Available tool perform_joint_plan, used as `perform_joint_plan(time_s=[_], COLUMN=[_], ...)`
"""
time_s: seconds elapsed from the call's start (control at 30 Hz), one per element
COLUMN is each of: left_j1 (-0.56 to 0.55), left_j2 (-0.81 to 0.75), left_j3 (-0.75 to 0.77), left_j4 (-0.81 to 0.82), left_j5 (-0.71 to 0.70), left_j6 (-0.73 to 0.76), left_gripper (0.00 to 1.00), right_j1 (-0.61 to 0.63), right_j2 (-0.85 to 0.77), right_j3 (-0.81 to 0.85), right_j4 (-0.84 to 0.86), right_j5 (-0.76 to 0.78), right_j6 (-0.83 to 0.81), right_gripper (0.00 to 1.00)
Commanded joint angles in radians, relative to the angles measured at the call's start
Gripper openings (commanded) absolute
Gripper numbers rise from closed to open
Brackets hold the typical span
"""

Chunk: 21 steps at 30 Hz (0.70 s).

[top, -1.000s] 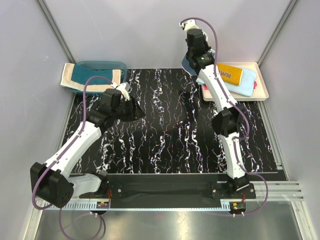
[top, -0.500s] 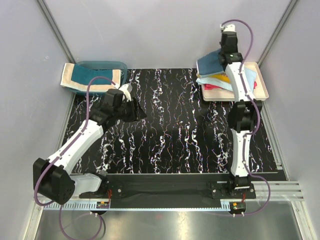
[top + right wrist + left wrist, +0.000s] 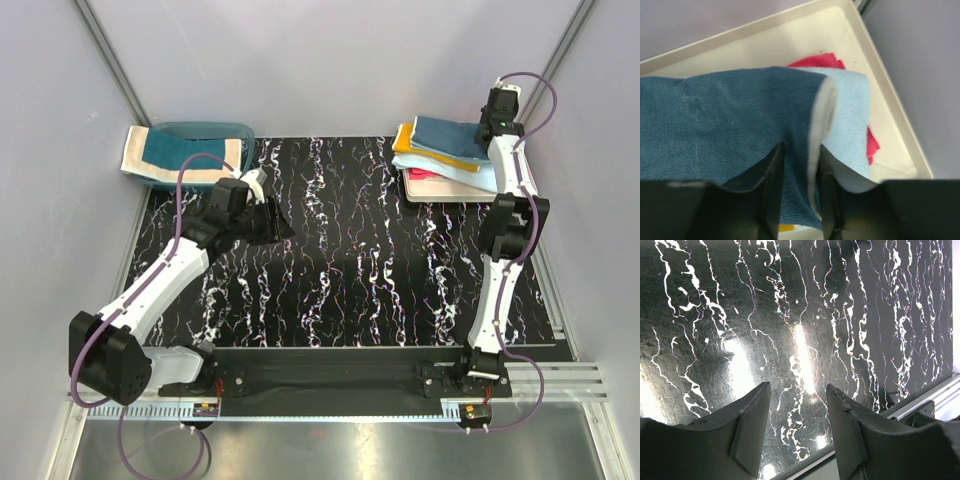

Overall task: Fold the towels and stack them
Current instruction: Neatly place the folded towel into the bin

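My right gripper (image 3: 487, 130) is opening around the folded dusty blue towel (image 3: 445, 132), which lies on top of the stack in the cream tray (image 3: 440, 197). Under it are the orange-yellow towel (image 3: 425, 150), the plain light blue towel (image 3: 470, 170) and the red towel (image 3: 420, 176). In the right wrist view my right gripper (image 3: 800, 150) is letting go of the dusty blue towel (image 3: 725, 115) at its folded edge, over the light blue towel (image 3: 850, 110) and the red towel (image 3: 817, 61). The dark teal towel with cream border (image 3: 175, 160) hangs over the basin. My left gripper (image 3: 275, 222) (image 3: 797, 387) is open and empty above the table.
The translucent teal basin (image 3: 205, 128) stands at the back left corner. The cream tray wall (image 3: 790, 35) runs close to the grey side walls at the back right. The black marbled table (image 3: 790, 300) lies under my left gripper, and its front rail (image 3: 935, 395) shows.
My right arm has swung from the back middle to the far right, carrying the dusty blue towel onto the stack in the tray. My left arm has barely moved.
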Motion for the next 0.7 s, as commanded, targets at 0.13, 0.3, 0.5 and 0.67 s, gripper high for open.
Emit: perform_joint_plan(time_s=[0.13,0.3,0.5,0.67], left_j1=[0.005,0.006,0.005,0.005], left_j2=[-0.008,-0.013,-0.019,-0.022], left_j3=[-0.004,-0.005,-0.004,-0.002], left_j4=[0.044,0.05,0.056,0.064], left_j5=[0.033,0.033,0.034,0.035], left_j6=[0.0,-0.003,-0.006,-0.014], left_gripper=[0.54,0.54,0.55,0.56], right_j1=[-0.029,-0.046,-0.077,-0.077], right_j2=[-0.002,0.003,-0.054,-0.201], right_j3=[0.009,0.073,0.112,-0.032], right_j4=[-0.027,-0.105,-0.207,-0.189], right_j5=[-0.105,-0.086,-0.078,-0.217], right_j6=[0.13,0.176,0.283,0.371], right_gripper=[0.64,0.82,1.0,1.0])
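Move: The right hand is at the bin's far-right part, the folded blue towel's right edge still between its already loosening fingers; the bin's middle lies about 5 cm left, 3 cm back and 8 cm below. The blue towel's middle is some 8 cm left and 2 cm ahead, a little lower; under it, the yellow towel sits 11 cm left, 1 cm ahead, and the light blue one 8 cm left, 2 cm back. From the idle left hand the bin is roughly 28 cm ahead and 44 cm right. The right hand sinks about 1.5 cm over the stack as its partly open fingers spread wide, letting go of the blue towel's right edge near the front corner. It then draws back about 3 cm towards its own base and drifts about 1.5 cm right, rising again to its starting height, while the wrist rolls some 15 degrees, left side up, and turns slightly clockwise. ##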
